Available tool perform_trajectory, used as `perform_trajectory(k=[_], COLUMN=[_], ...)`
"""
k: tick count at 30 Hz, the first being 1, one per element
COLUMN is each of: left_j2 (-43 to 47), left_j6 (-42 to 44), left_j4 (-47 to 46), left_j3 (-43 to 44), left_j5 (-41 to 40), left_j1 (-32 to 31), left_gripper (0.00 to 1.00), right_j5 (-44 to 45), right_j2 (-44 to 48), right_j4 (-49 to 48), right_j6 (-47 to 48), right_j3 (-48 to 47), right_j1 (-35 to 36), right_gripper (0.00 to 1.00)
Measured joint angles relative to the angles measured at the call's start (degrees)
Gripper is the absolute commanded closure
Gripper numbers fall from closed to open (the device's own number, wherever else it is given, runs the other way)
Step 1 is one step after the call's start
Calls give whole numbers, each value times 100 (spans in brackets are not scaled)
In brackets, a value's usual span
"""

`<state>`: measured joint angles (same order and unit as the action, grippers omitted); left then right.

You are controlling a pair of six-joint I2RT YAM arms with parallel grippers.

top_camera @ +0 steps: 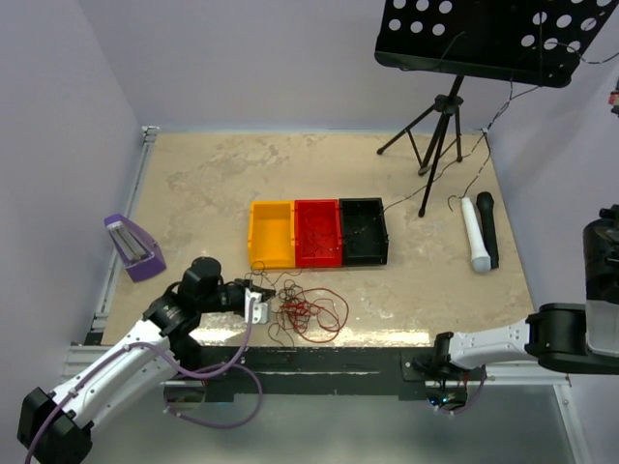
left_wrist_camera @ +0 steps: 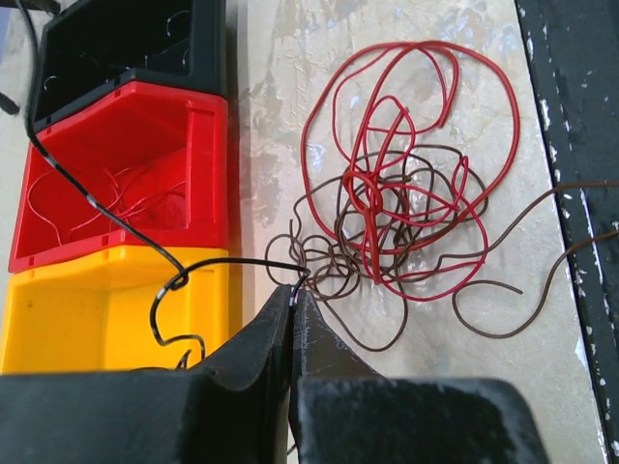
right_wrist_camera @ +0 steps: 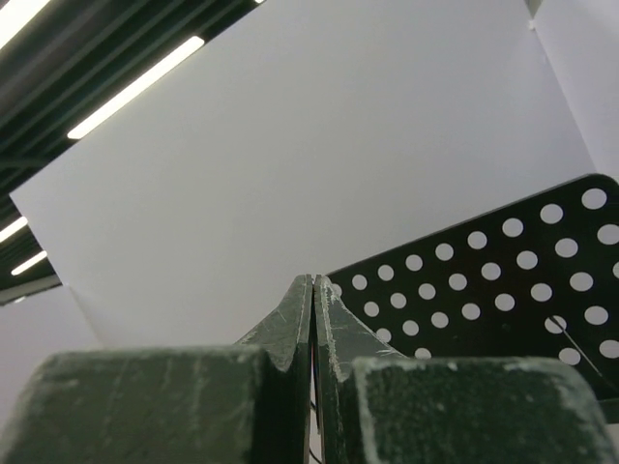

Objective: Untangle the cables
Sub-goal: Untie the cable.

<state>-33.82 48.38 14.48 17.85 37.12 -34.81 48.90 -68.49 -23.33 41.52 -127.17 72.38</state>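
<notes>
The cables [top_camera: 308,311] lie as a loose snarl of red and dark brown wires [left_wrist_camera: 406,193] on the table, just in front of the bins. My left gripper [left_wrist_camera: 295,290] sits at the snarl's left edge [top_camera: 263,302], its jaws shut on a thin black cable strand [left_wrist_camera: 237,260]. That strand loops left over the yellow bin, then runs across the red bin towards the black one. My right gripper [right_wrist_camera: 314,280] is shut and points up at the wall. It is raised high above the table.
Yellow [top_camera: 254,237], red [top_camera: 317,205] and black [top_camera: 383,232] bins stand in a row mid-table; thin wires lie in the red bin [left_wrist_camera: 208,174]. At the back right stands a music stand [top_camera: 440,126], with white [top_camera: 474,237] and black [top_camera: 487,227] microphones beside it. A purple object [top_camera: 131,248] sits far left.
</notes>
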Motion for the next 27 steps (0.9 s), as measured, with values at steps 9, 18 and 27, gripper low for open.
perform_trajectory(k=[9, 18, 27], left_j2=[-103, -109, -195], left_j6=[549, 551, -483], left_j4=[-310, -789, -1392], left_j3=[-586, -876, -120], left_j5=[-713, -1379, -1178], left_j1=[120, 398, 400], left_gripper=[100, 100, 100], right_j5=[22, 26, 9], right_j2=[435, 669, 389], right_j4=[-385, -748, -398], right_j6=[125, 275, 96], right_j3=[-247, -282, 103], right_j1=[0, 0, 0], right_gripper=[100, 100, 100])
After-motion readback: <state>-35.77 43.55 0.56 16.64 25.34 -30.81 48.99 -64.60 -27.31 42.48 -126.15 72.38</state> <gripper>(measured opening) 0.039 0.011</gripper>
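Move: I keep a black cable pinched in my shut left fingers, and a strand of black cable spans from there up towards my raised right hand. From my left hand the yellow box lies about 12 cm ahead, 1 cm left and 9 cm below; the red box about 12 cm ahead and 9 cm right; the red-and-brown cable pile about 6 cm back and 8 cm right. From my right hand the yellow box is some 11 cm ahead, 40 cm left and 74 cm down. Keeping the black cable pinched, I dip my left hand about 5 cm while easing it forward and left, then lift it sharply some 8 cm, still forward and slightly right, up near the yellow box's front edge, the wrist turning about 15 degrees counter-clockwise. High up, my shut right hand swings about 11 cm right, then reverses and comes partway back left. ##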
